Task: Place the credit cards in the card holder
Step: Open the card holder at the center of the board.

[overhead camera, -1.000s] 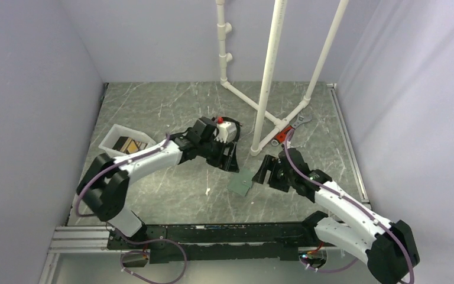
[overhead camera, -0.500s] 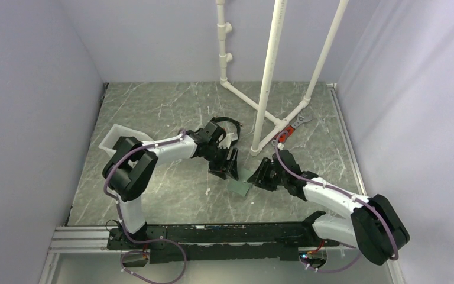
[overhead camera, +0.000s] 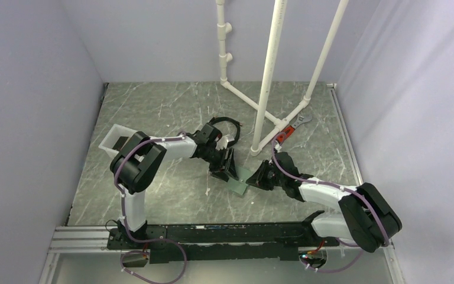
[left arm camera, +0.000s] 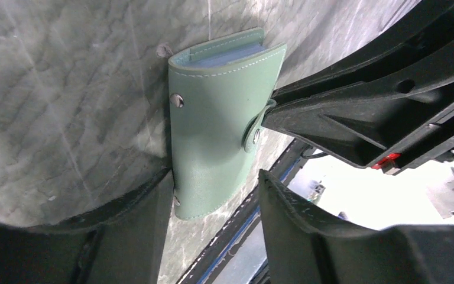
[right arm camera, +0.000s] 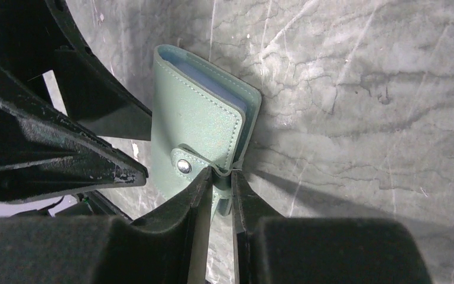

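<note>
The card holder [overhead camera: 240, 183] lies closed on the marble table, grey-green with a snap strap and blue inner leaves showing at one end [left arm camera: 219, 118] [right arm camera: 196, 121]. My left gripper [overhead camera: 227, 168] [left arm camera: 213, 204] is open and straddles the holder's near end, with one finger [left arm camera: 139, 231] against its edge. My right gripper [overhead camera: 258, 178] [right arm camera: 220, 180] is shut on the holder's strap side, and the leather is bent between its fingertips. Its fingers [left arm camera: 354, 115] reach the snap from the right in the left wrist view. Of the credit cards, only a dark patch [overhead camera: 122, 142] shows inside the tray.
A white tray [overhead camera: 109, 137] sits at the left, mostly behind my left arm. A white pipe frame [overhead camera: 269, 94] rises from the table behind the grippers. A red-handled wrench [overhead camera: 289, 129] lies by its foot. Grey walls close in both sides.
Both grippers have come down and closed in on the card holder from either side. The right one has shut on the strap side. The left jaws have narrowed.
</note>
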Available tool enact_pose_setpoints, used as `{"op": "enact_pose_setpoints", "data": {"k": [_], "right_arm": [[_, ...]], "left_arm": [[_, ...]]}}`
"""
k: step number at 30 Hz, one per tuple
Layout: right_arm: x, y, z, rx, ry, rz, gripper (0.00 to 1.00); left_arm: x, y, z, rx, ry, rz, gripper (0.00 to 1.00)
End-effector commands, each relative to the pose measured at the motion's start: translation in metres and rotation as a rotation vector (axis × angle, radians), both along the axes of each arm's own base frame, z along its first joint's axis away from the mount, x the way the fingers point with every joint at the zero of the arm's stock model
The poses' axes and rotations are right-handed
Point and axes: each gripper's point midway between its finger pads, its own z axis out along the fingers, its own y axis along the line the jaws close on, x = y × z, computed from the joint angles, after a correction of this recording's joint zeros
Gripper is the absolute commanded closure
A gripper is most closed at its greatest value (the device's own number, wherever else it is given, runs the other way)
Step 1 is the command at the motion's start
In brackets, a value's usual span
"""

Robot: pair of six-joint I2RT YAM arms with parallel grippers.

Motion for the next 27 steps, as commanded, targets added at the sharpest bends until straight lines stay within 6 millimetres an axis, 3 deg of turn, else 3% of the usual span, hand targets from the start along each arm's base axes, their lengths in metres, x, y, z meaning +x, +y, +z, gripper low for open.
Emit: {"op": "enact_pose_setpoints", "data": {"k": [1,9,12,18,21,23,27], "right_arm": [[0.000,0.003,-0.003,0.022,-0.014,0.004,0.82],[-0.001,0.005,-0.004,0.017,-0.014,0.020,0.80],[-0.001,0.001,-0.003,-0.016,-0.022,0.024,0.74],[-0.003,-0.021,0.011,-0.168,-0.018,0.011,0.42],[-0.003,-0.021,0.029,-0.157,-0.042,0.002,0.34],[0.001,-0.012,0.044,-0.112,-0.063,-0.011,0.33],[0.011,0.002,0.054,-0.108,-0.075,-0.045,0.34]], "left_arm": [[0.005,-0.020,0.035,-0.188,-0.026,-0.023,0.44],[0.005,-0.025,0.043,-0.244,-0.039,-0.035,0.61],[0.009,-0.024,0.047,-0.236,-0.080,-0.026,0.75],[0.023,-0.013,0.056,-0.152,-0.234,0.008,0.97],[0.025,-0.011,0.062,-0.106,-0.310,0.007,1.00],[0.024,-0.010,0.063,-0.069,-0.353,0.003,1.00],[0.023,-0.007,0.058,0.012,-0.402,-0.001,1.00]]}}
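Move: Around 4 cm to the right of the left hand, about 1 cm back and a little lower, is the middle of the green card holder; its left edge lies by the open left fingers. It is about 4 cm to the left of the right hand, which already pinches its strap, and about 1 cm ahead. From the left hand, the white pipe elbow lies some 9 cm ahead and 9 cm right, the black cable coil some 17 cm ahead and about 1 cm left. Shut the left fingers on the left-hand side of the card holder while the right ones keep the strap, then raise the left hand about 4 cm and slightly forward, tilting it some 15 degrees so the tips swing forward. As it starts up, open the right fingers wide to release the strap and lift that hand nearly as far, staying beside the holder. ##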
